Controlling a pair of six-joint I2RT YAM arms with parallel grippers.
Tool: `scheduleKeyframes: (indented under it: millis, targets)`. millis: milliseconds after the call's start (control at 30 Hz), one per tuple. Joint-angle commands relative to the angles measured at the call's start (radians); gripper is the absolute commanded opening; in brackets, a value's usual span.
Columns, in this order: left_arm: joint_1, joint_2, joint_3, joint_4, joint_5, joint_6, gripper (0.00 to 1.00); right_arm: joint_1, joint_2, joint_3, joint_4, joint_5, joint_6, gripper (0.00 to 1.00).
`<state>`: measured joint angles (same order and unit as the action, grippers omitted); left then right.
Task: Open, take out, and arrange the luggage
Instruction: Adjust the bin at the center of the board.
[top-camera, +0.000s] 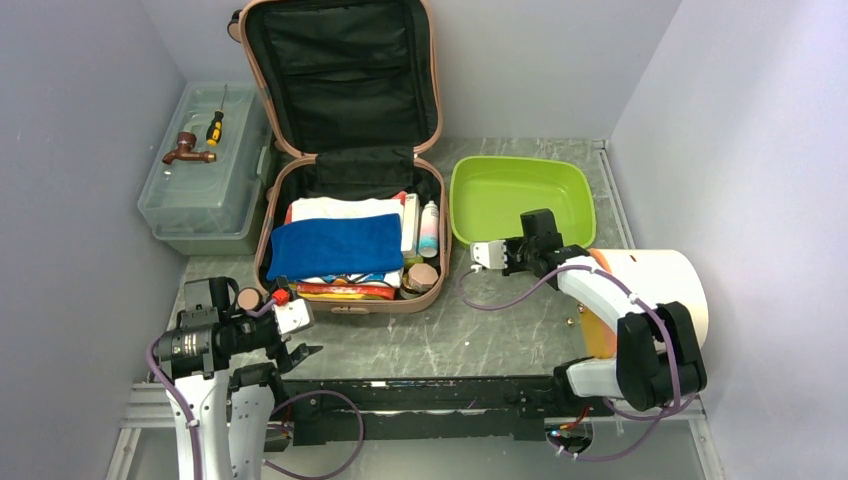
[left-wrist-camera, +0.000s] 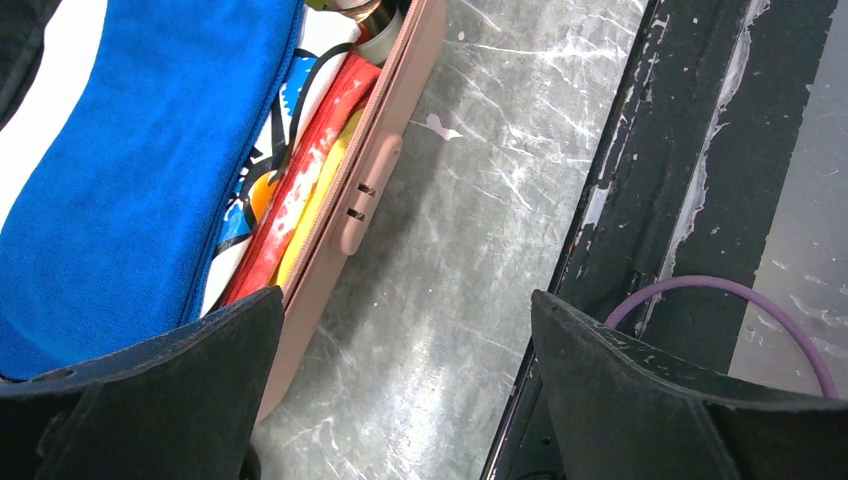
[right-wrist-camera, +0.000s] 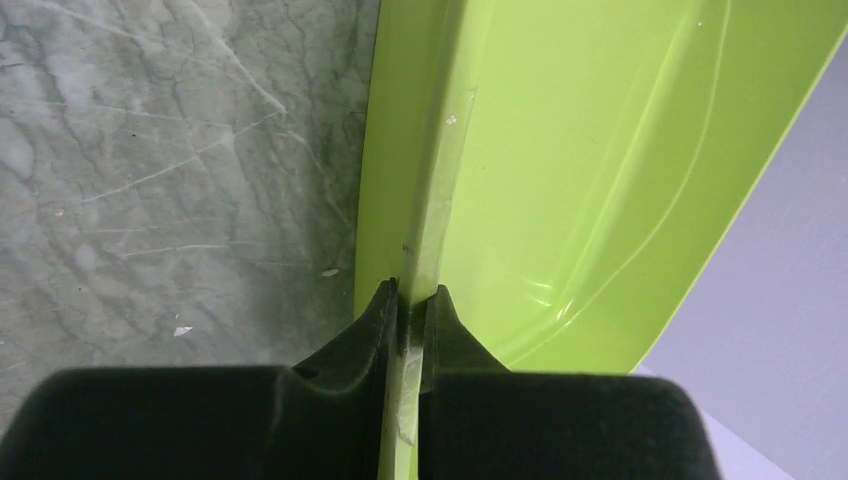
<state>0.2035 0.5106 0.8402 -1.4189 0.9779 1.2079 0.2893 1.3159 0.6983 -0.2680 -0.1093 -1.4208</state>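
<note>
The salmon-pink luggage (top-camera: 345, 303) lies open at the table's middle back, its black-lined lid leaning on the rear wall. Inside it are a folded blue towel (top-camera: 335, 245), white cloth, bottles and colourful packets. My left gripper (top-camera: 298, 335) hovers open and empty just off the case's near-left corner. In the left wrist view the pink wall (left-wrist-camera: 345, 215) and the towel (left-wrist-camera: 120, 180) sit to the left of the left gripper (left-wrist-camera: 405, 300). My right gripper (top-camera: 490, 255) is shut on the near-left rim of the lime green tray (top-camera: 520, 195). The right wrist view shows that gripper (right-wrist-camera: 411, 292) pinching the thin rim of the tray (right-wrist-camera: 560, 150).
A translucent grey-green toolbox (top-camera: 205, 190) stands at the back left with a screwdriver (top-camera: 215, 127) and a brown tap fitting (top-camera: 187, 150) on its lid. A white cylinder (top-camera: 660, 285) sits behind the right arm. Grey walls close in both sides.
</note>
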Motion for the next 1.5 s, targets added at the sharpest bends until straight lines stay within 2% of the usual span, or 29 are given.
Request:
scheduleKeyframes:
  millis: [0,167,367,567,900,1067,1200,1300,1367,1467]
  targets:
    - [0.005,0.015,0.02,0.004,0.019,0.004,0.99,0.028,-0.036,-0.012,-0.104,-0.067,-0.048,0.0]
    - [0.006,0.015,0.021,0.004,0.018,0.004,1.0,0.028,-0.068,-0.012,-0.153,-0.096,-0.063,0.0]
    - [0.008,0.013,0.02,0.005,0.019,0.002,0.99,0.028,-0.055,-0.017,-0.174,-0.025,-0.081,0.0]
    - [0.008,0.009,0.018,0.018,0.01,-0.016,1.0,0.024,-0.072,-0.01,-0.132,-0.026,0.019,0.0]
    - [0.007,-0.019,-0.018,0.163,-0.085,-0.198,1.0,-0.054,-0.052,0.023,-0.19,-0.163,0.089,0.0]
    - [0.008,-0.025,-0.021,0.161,-0.085,-0.195,1.0,-0.056,-0.01,0.092,-0.255,-0.251,0.129,0.0]
    - [0.008,-0.016,-0.02,0.151,-0.078,-0.181,1.0,-0.055,-0.016,0.103,-0.246,-0.26,0.134,0.14]
    - [0.008,-0.012,-0.018,0.152,-0.077,-0.181,1.0,-0.05,-0.026,0.066,-0.215,-0.237,0.102,0.34]
    - [0.007,-0.01,-0.018,0.155,-0.079,-0.186,0.99,-0.048,-0.025,0.048,-0.2,-0.238,0.089,0.44]
    - [0.007,-0.004,-0.018,0.154,-0.079,-0.183,0.99,-0.024,-0.007,0.043,-0.193,-0.246,0.079,0.48]
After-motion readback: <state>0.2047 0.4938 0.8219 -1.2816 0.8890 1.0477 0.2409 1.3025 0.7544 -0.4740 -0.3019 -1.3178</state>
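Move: The right fingers are already shut on the near rim of the green bin, whose middle lies about 8 cm ahead of that hand, level sideways, and some 3 cm lower. The open suitcase's middle is about 29 cm to the left and 2 cm ahead, with the spray bottle in it 16 cm left and 3 cm ahead. The cream drum stands some 22 cm right and 9 cm back. From the left hand, the bin is roughly 30 cm ahead, 35 cm right and 14 cm lower. Keeping its pinch on the green bin's near rim, the right hand draws back towards the robot by about 2 cm, then tilts some 15 degrees, its fingers pointing more steeply down. It opens to nearly half and lets go, easing a little farther back and left, with the rim still between the parted fingers. The left hand, empty and wide open, shifts about 2.5 cm forward and left. ##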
